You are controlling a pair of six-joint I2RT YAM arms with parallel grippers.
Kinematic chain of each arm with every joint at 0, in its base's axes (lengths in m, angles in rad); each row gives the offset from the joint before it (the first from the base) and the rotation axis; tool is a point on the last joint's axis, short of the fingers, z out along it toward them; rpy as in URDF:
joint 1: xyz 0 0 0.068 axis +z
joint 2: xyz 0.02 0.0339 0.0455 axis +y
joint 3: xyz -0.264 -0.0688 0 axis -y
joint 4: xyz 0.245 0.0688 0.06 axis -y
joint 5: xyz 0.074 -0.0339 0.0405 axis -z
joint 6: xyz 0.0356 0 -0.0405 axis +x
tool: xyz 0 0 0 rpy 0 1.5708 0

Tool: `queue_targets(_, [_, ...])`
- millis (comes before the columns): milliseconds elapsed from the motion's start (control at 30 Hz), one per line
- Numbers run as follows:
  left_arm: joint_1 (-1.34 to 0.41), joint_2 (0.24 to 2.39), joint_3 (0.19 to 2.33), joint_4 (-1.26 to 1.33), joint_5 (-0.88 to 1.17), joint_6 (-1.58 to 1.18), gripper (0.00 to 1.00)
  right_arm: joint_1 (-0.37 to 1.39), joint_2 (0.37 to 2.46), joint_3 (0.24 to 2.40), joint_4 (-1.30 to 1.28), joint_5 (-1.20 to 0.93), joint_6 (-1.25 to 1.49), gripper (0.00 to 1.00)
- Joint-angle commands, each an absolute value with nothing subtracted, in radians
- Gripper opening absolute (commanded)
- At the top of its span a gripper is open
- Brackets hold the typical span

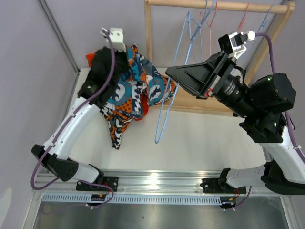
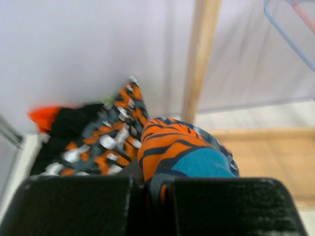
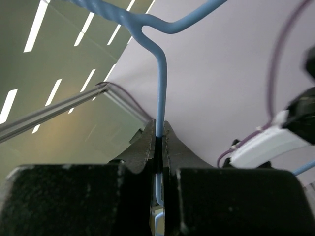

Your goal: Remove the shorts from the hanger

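A blue/orange patterned pair of shorts [image 1: 138, 83] hangs from my left gripper, already off a blue wire hanger [image 1: 161, 125]. My left gripper [image 1: 106, 71] is shut on this fabric [image 2: 187, 157]; its fingertips are buried in cloth. My right gripper [image 1: 170, 72] is shut on the hanger's wire [image 3: 161, 83], holding it tilted below the wooden rail. A second patterned pair [image 1: 116, 126], a black pair [image 2: 69, 125] and an orange-red pair [image 1: 89, 57] lie heaped behind. The lime green pair barely shows.
The wooden rack has a top rail [image 1: 224, 5], a left post [image 1: 148, 38] and a base board [image 1: 200, 107]. Several empty blue and pink hangers [image 1: 209, 16] hang on the rail. A wall corner strip [image 1: 59, 33] stands at the left.
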State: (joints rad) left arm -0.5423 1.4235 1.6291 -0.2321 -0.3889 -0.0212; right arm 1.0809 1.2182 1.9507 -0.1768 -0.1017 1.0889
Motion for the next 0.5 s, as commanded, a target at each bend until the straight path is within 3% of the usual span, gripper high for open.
queue_targets(0, [-0.488, 1.362, 1.807, -0.227, -0.451, 0.112, 0.0, 1.026, 1.238, 1.968, -0.199, -0.1, 1.063, 0.0])
queue_targets(100, [-0.395, 1.53, 2.056, -0.331, -0.445, 0.14, 0.0, 0.973, 1.262, 1.968, -0.19, -0.162, 1.077, 0.0])
queue_targets(133, [-0.371, 1.586, 2.264, -0.415, -0.437, 0.137, 0.0, 0.96, 1.279, 1.97, -0.192, -0.176, 1.08, 0.0])
queue_targets(233, [-0.292, 1.787, 2.472, -0.463, -0.39, 0.123, 0.0, 0.876, 1.311, 1.973, -0.195, -0.256, 1.106, 0.0])
queue_targets(467, [-0.177, 2.006, 2.54, -0.312, -0.275, 0.034, 0.01, 0.618, 1.338, 1.918, -0.187, -0.458, 1.155, 0.0])
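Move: The clothes pile over the yellow tray, where the shorts are bound, lies about 10 cm ahead of the left hand, 6 cm to its left and some 36 cm below; the rack's left post foot is roughly 12 cm ahead, 9 cm right, 42 cm below. The rail's left part lies about 30 cm straight ahead of the right hand, near its height, with a second blue hanger at a similar reach, some 14 cm to the right. The shorts, already free of the hanger and still pinched by the shut left fingers, are swept up and left by some 15 cm and then forward about 10 cm, sinking a little at the end, as that wrist tips up and turns counter-clockwise about 20 degrees. The empty blue hanger stays gripped in the right hand, which carries it forward towards the rail, roughly 12 cm and sinking 6, its leftward-pointing fingers dipping slightly. ##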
